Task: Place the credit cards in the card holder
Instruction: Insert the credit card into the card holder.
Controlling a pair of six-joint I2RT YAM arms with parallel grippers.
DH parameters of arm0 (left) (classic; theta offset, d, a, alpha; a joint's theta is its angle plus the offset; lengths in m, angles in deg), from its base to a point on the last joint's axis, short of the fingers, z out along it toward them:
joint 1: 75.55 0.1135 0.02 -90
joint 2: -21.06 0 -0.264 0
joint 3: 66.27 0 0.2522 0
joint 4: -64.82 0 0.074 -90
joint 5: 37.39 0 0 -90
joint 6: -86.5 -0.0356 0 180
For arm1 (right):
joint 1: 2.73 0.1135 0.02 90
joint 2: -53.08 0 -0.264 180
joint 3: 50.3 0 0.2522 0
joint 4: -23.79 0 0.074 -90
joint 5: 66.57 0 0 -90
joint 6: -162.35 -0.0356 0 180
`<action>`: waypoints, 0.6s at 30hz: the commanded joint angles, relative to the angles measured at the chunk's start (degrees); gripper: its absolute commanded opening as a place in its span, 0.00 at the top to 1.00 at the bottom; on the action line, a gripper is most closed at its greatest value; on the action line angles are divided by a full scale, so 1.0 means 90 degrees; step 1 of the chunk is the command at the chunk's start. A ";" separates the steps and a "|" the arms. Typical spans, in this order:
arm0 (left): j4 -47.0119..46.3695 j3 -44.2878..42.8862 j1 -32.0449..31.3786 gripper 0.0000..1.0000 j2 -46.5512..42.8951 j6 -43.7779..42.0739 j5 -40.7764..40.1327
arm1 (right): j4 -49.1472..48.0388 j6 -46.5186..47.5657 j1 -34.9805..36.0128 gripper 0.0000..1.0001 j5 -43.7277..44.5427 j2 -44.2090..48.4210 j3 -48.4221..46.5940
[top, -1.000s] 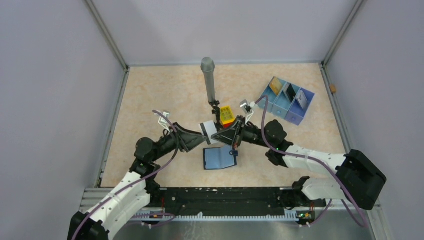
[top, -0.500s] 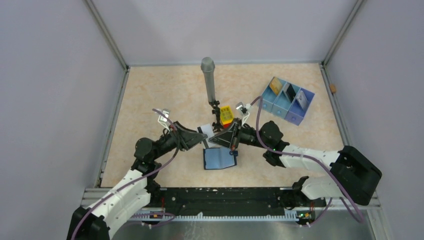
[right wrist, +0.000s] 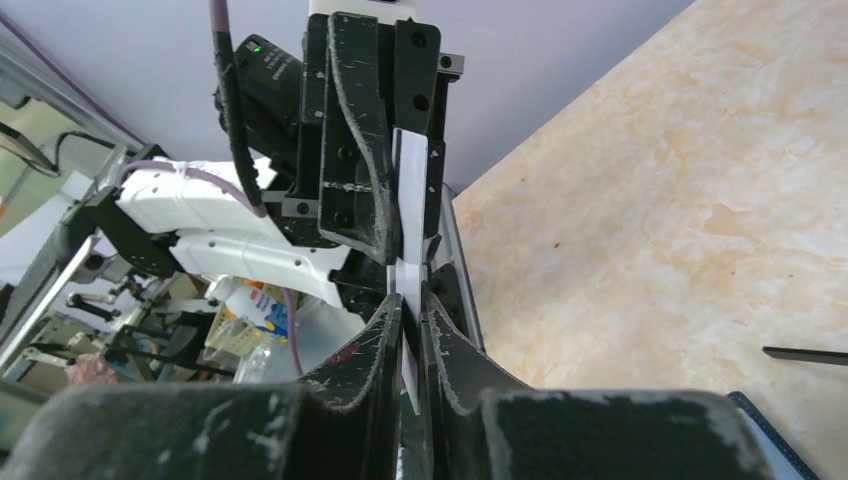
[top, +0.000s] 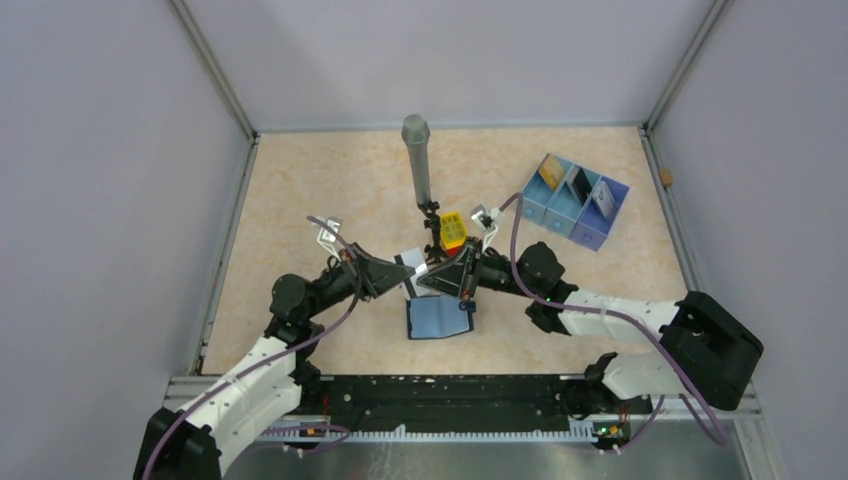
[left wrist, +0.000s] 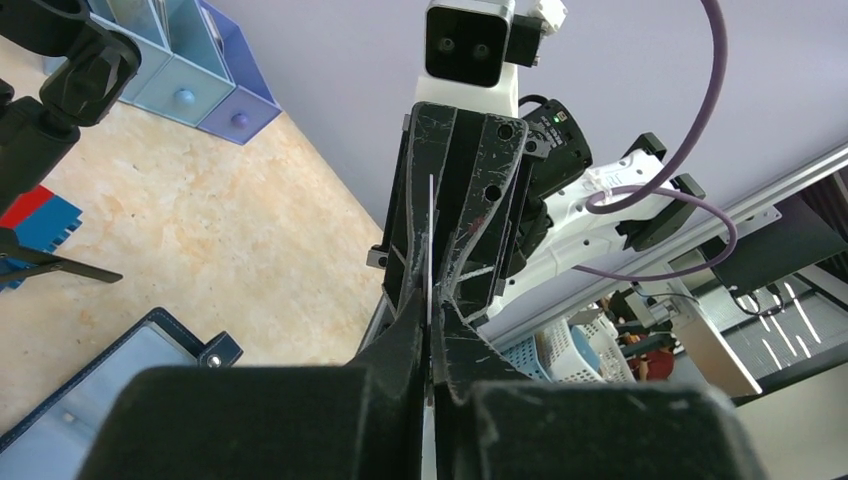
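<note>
A pale white credit card (top: 411, 263) hangs in the air between both arms, just above the open navy card holder (top: 438, 317). My left gripper (top: 404, 272) is shut on its left end and my right gripper (top: 427, 272) is shut on its right end. The left wrist view shows the card (left wrist: 430, 235) edge-on, pinched by my left gripper (left wrist: 430, 322), with the card holder (left wrist: 95, 395) below left. In the right wrist view the card (right wrist: 412, 185) stands in my right gripper (right wrist: 411, 312). More credit cards (top: 548, 172) stand in the tray.
A pale blue three-compartment tray (top: 585, 222) sits at the back right. A yellow-topped brick block (top: 453, 230) and a tall grey cylinder on a black stand (top: 417, 160) are just behind the grippers. Metal rails edge the table (top: 300, 190).
My left gripper has closed onto the white card that the right gripper holds. The right arm shifted slightly left and lower, bringing the card nearer the card holder.
</note>
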 commanded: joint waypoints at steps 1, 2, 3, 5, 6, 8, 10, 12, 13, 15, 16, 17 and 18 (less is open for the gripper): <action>-0.0120 0.0028 -0.0009 1.00 -0.0089 -0.0042 -0.0025 | 0.0613 0.0351 0.0084 0.75 0.0503 0.0283 -0.0277; 0.0200 0.0015 -0.0009 1.00 -0.0163 -0.0094 -0.0191 | 0.0887 0.0436 0.0086 0.64 0.0670 0.0401 -0.0296; 0.0546 -0.0007 -0.0002 1.00 -0.0199 -0.0214 -0.0368 | 0.1209 0.0524 0.0082 0.54 0.0851 0.0514 -0.0303; 0.1106 -0.0061 0.0006 1.00 -0.0232 -0.0421 -0.0598 | 0.1903 0.0722 0.0075 0.42 0.1218 0.0785 -0.0313; 0.1284 -0.0076 0.0006 1.00 -0.0231 -0.0510 -0.0650 | 0.2267 0.0811 0.0075 0.39 0.1413 0.0916 -0.0317; 0.1595 -0.0129 0.0001 1.00 -0.0168 -0.0665 -0.0715 | 0.3092 0.0960 0.0081 0.28 0.1832 0.1189 -0.0316; 0.1882 -0.0196 0.0001 1.00 -0.0054 -0.0786 -0.0745 | 0.4028 0.1029 0.0080 0.20 0.2370 0.1407 -0.0377; 0.2196 -0.0266 0.0008 1.00 0.0131 -0.0895 -0.0755 | 0.4844 0.1044 0.0084 0.19 0.2831 0.1547 -0.0417; 0.2263 -0.0287 0.0010 1.00 0.0225 -0.0945 -0.0746 | 0.5159 0.0952 0.0089 0.19 0.3068 0.1602 -0.0396; 0.2424 -0.0302 0.0010 1.00 0.0459 -0.1010 -0.0726 | 0.5608 0.0729 0.0100 0.18 0.3522 0.1697 -0.0277; 0.2462 -0.0304 0.0010 1.00 0.0575 -0.1047 -0.0718 | 0.5819 0.0583 0.0115 0.18 0.3745 0.1733 -0.0219; 0.2496 -0.0305 0.0012 1.00 0.0699 -0.1086 -0.0695 | 0.6035 0.0460 0.0137 0.18 0.3930 0.1751 -0.0181; 0.2535 -0.0305 0.0011 1.00 0.0797 -0.1134 -0.0674 | 0.6266 0.0318 0.0155 0.18 0.4126 0.1752 -0.0155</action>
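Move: The credit card is pinched from both sides, well above the table. From my left hand the open card holder lies about 5 cm ahead, 7 cm to the right and some 21 cm below; from my right hand it is about 5 cm ahead, 1 cm to the right and 19 cm below. Beyond the holder, the microphone stand's foot is some 13 cm farther out and 1 cm to its left, with the toy blocks about 16 cm out and 4 cm to its right. I open my right hand wide and let go of the card, drawing it down about 8 cm, off to the right and somewhat forward, while its fingers tip down and swing clockwise. My left hand keeps the card pinched and lowers it about 9 cm towards the card holder, easing slightly forward as its raised fingers tip down to roughly level. ##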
